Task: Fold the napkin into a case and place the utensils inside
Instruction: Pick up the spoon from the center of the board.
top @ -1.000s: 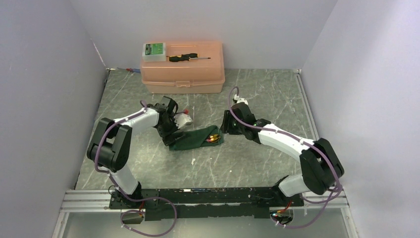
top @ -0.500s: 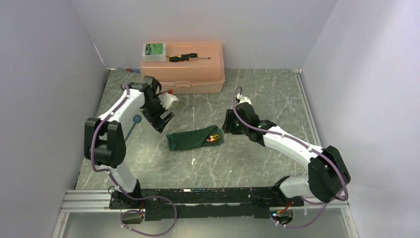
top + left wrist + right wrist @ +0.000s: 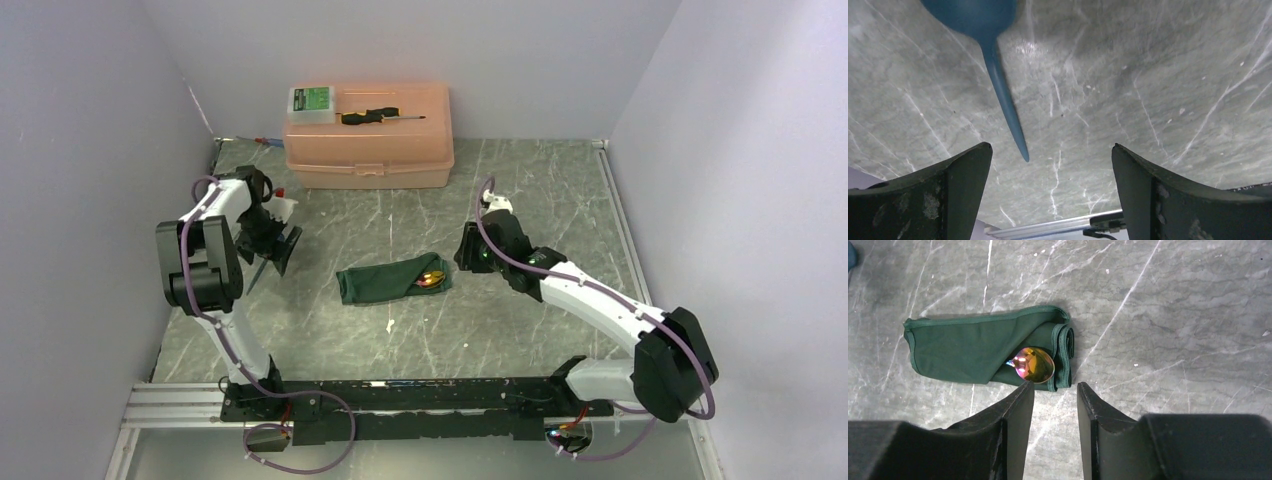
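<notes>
The dark green napkin [image 3: 385, 282] [image 3: 983, 347] lies folded on the marble table. A utensil with a shiny gold head [image 3: 1033, 364] [image 3: 432, 279] pokes out of its right end, and the handle is hidden in the cloth. My right gripper [image 3: 1055, 384] [image 3: 466, 256] hovers just right of that end. Its jaws stand a narrow gap apart with nothing between them. My left gripper [image 3: 1052, 147] [image 3: 284, 246] is far off near the left wall, wide open and empty. Below it lies a blue spoon-shaped piece [image 3: 998, 75].
A peach plastic box [image 3: 368, 150] stands at the back, with a green-labelled packet [image 3: 311, 103] and a black-handled screwdriver [image 3: 380, 116] on its lid. A small white scrap [image 3: 390, 324] lies in front of the napkin. Walls close in on the left, right and back.
My left arm has swung from the napkin's left end back to the left wall. My right gripper has drawn slightly away from the napkin and its jaws have narrowed.
</notes>
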`<action>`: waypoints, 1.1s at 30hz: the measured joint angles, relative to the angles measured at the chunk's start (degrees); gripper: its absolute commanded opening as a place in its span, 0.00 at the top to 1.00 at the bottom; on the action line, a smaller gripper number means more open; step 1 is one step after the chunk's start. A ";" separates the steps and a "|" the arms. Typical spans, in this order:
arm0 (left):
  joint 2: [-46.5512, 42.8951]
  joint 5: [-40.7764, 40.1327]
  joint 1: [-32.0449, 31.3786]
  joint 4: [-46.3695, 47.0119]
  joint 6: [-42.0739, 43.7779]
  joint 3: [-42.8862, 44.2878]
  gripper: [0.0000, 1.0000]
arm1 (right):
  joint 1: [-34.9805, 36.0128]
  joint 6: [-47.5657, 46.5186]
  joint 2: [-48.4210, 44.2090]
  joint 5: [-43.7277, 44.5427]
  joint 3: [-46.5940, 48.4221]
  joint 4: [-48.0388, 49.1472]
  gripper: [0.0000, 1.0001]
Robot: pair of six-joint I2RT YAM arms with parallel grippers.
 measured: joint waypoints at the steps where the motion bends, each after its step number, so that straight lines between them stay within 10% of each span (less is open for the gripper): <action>1: 0.00 -0.26 -0.28 0.90 -0.22 -0.26 0.05 | 0.00 0.04 -0.35 -0.02 -0.35 0.02 0.62; 22: 0.57 -2.78 -1.42 12.94 -0.39 -7.21 0.23 | 0.00 0.28 -1.92 -1.46 -1.38 2.40 0.85; 27: -1.88 -2.67 -2.69 15.47 -0.98 -10.32 0.93 | 0.02 0.31 -1.07 -1.77 -1.38 2.36 0.85; 33: -3.78 -4.00 -4.81 17.79 -0.63 -12.87 0.97 | 0.00 0.48 -0.87 -1.79 -1.09 2.32 0.86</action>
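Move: The blue spoon lies flat about 4 cm below the open left hand, its middle some 4 cm ahead and 3 cm left, bowl pointing forward and handle tip back. The folded napkin lies about 29 cm to that hand's right and 2 cm back, the gold spoon in its pocket about 37 cm right and 2 cm back. From the right hand, the blue spoon is roughly 45 cm left, 3 cm ahead and 12 cm below. The left fingertips close on the blue spoon's handle, between its tip and neck, and end up pinching it. To get there the hand sinks about 3.5 cm while edging 1.5 cm forward, waits low and wide open over the handle, then shifts about 2 cm right as the fingers shut. The right hand hovers, its empty fingers narrowing. ##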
